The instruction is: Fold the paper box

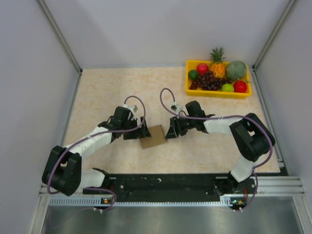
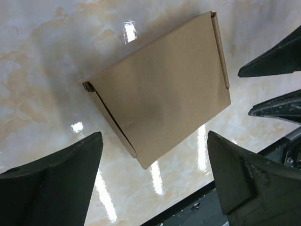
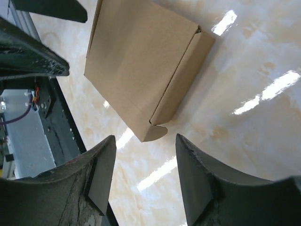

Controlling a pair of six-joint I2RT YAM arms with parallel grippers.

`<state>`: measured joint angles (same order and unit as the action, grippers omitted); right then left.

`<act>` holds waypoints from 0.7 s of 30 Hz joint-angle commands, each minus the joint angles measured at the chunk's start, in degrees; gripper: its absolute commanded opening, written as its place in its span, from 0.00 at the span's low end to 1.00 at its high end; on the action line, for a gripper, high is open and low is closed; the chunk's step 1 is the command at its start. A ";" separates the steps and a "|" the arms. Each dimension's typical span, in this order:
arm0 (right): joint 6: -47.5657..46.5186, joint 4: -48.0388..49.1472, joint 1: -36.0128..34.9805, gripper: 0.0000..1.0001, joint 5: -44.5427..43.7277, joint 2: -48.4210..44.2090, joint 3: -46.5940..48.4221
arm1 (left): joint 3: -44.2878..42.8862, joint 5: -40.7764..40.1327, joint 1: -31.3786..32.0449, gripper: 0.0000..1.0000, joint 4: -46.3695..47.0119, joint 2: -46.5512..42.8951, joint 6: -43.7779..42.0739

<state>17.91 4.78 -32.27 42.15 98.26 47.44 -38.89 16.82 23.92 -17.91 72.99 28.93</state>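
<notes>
The paper box point(image 1: 153, 136) is a small, closed brown cardboard box lying flat on the marbled table between the two arms. In the left wrist view the paper box point(image 2: 164, 87) lies just beyond my left gripper point(image 2: 155, 146), whose fingers stand wide open with only table between them. In the right wrist view the paper box point(image 3: 141, 66), with a rounded tab sticking out at its near corner, sits just past my right gripper point(image 3: 146, 143), which is open and holds nothing. Seen from above, the left gripper point(image 1: 137, 134) and right gripper point(image 1: 169, 132) flank the box closely.
A yellow tray point(image 1: 190, 90) of toy fruit stands at the back right corner. The black base rail point(image 1: 161, 183) runs along the near edge. Grey walls enclose the table on three sides.
</notes>
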 commanded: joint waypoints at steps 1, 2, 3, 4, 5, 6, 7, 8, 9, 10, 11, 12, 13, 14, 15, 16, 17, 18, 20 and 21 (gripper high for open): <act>-5.16 -0.63 -2.26 0.52 -0.74 -3.42 1.33 | 0.66 3.83 -1.07 0.93 5.69 2.76 0.95; -5.69 -2.12 -3.49 0.51 -2.06 -3.34 1.95 | 0.84 4.10 -1.16 0.92 6.22 3.29 1.13; -6.22 -3.10 -3.67 0.51 -2.94 -3.16 2.30 | 1.45 4.45 -1.25 0.90 7.61 3.56 1.39; -6.22 -3.28 -3.85 0.50 -4.00 -3.07 2.48 | 1.71 4.89 -1.33 0.89 8.24 3.74 1.92; -6.22 -3.72 -4.03 0.50 -5.22 -3.16 2.57 | 1.80 4.98 -1.33 0.87 8.68 4.26 2.10; -6.57 -4.24 -4.55 0.50 -6.37 -3.42 2.66 | 1.80 5.15 -1.33 0.86 9.12 4.61 2.10; -6.92 -4.60 -4.73 0.50 -7.51 -3.51 2.48 | 1.80 5.24 -1.33 0.85 9.56 5.05 2.10; -7.01 -4.60 -4.99 0.50 -7.78 -3.60 2.48 | 1.80 5.15 -1.33 0.84 9.74 6.10 2.27; -7.01 -4.43 -5.25 0.51 -7.79 -3.60 2.39 | 1.98 5.33 -1.33 0.82 10.00 6.46 2.36; -7.19 -4.16 -5.43 0.51 -7.70 -3.34 2.39 | 2.15 5.42 -1.33 0.81 10.78 6.81 2.45; -7.36 -3.81 -5.69 0.51 -7.96 -3.25 2.31 | 2.42 5.33 -1.33 0.80 11.14 7.25 2.71; -7.71 -3.55 -5.96 0.51 -8.31 -3.07 2.31 | 2.94 5.07 -1.33 0.79 11.58 7.25 2.80; -8.15 -3.46 -6.13 0.52 -8.31 -3.16 2.48 | 3.21 4.80 -1.33 0.78 12.19 7.43 2.97; -8.42 -4.07 -6.31 0.52 -8.57 -3.16 2.83 | 3.38 4.45 -1.33 0.77 12.46 7.34 3.06; -9.38 -4.59 -6.49 0.53 -9.10 -3.33 3.27 | 3.47 4.19 -1.33 0.75 12.64 7.43 3.06; -10.08 -4.69 -7.01 0.53 -10.67 -3.34 4.23 | 3.47 3.93 -1.42 0.73 12.38 7.34 3.06; -10.61 -7.30 -7.19 0.53 -11.73 -3.51 4.67 | 3.47 3.31 -1.42 0.73 12.37 7.17 3.06; -11.57 -8.37 -7.45 0.53 -13.22 -3.34 5.55 | 3.39 3.22 -1.51 0.73 12.29 7.17 2.98; -12.20 -9.78 -7.45 0.52 -13.06 -2.99 6.43 | 3.12 3.05 -1.60 0.70 11.94 7.16 2.80; -12.55 -10.05 -7.54 0.52 -13.58 -2.81 6.87 | 3.12 2.96 -1.60 0.70 11.85 7.16 2.63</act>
<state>8.95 -2.98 -38.98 31.33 97.32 50.24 -35.77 20.49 22.79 -8.60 80.31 31.66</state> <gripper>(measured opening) 0.525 0.711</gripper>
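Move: The paper box lies flat between the hands, its middle roughly 4 cm to the right of the left hand, 1 cm back and 5 cm below. From the right hand, the box's middle is some 6 cm to the left, about 1 cm back and 4 cm down. Its near corner tab is closer to the right hand: roughly 2 cm left, 2 cm back and 4 cm below. Onto the paper box's left end the left hand comes down about 3 cm, drifting slightly right, its open fingers narrowing by about a quarter without shutting. At the box's right end the right hand eases back and down some 1.5 cm each, then slightly forward again, its left-pointing fingers tipping about 10 degrees further down; they stay half open, one fingertip coming up close against the end flap. ##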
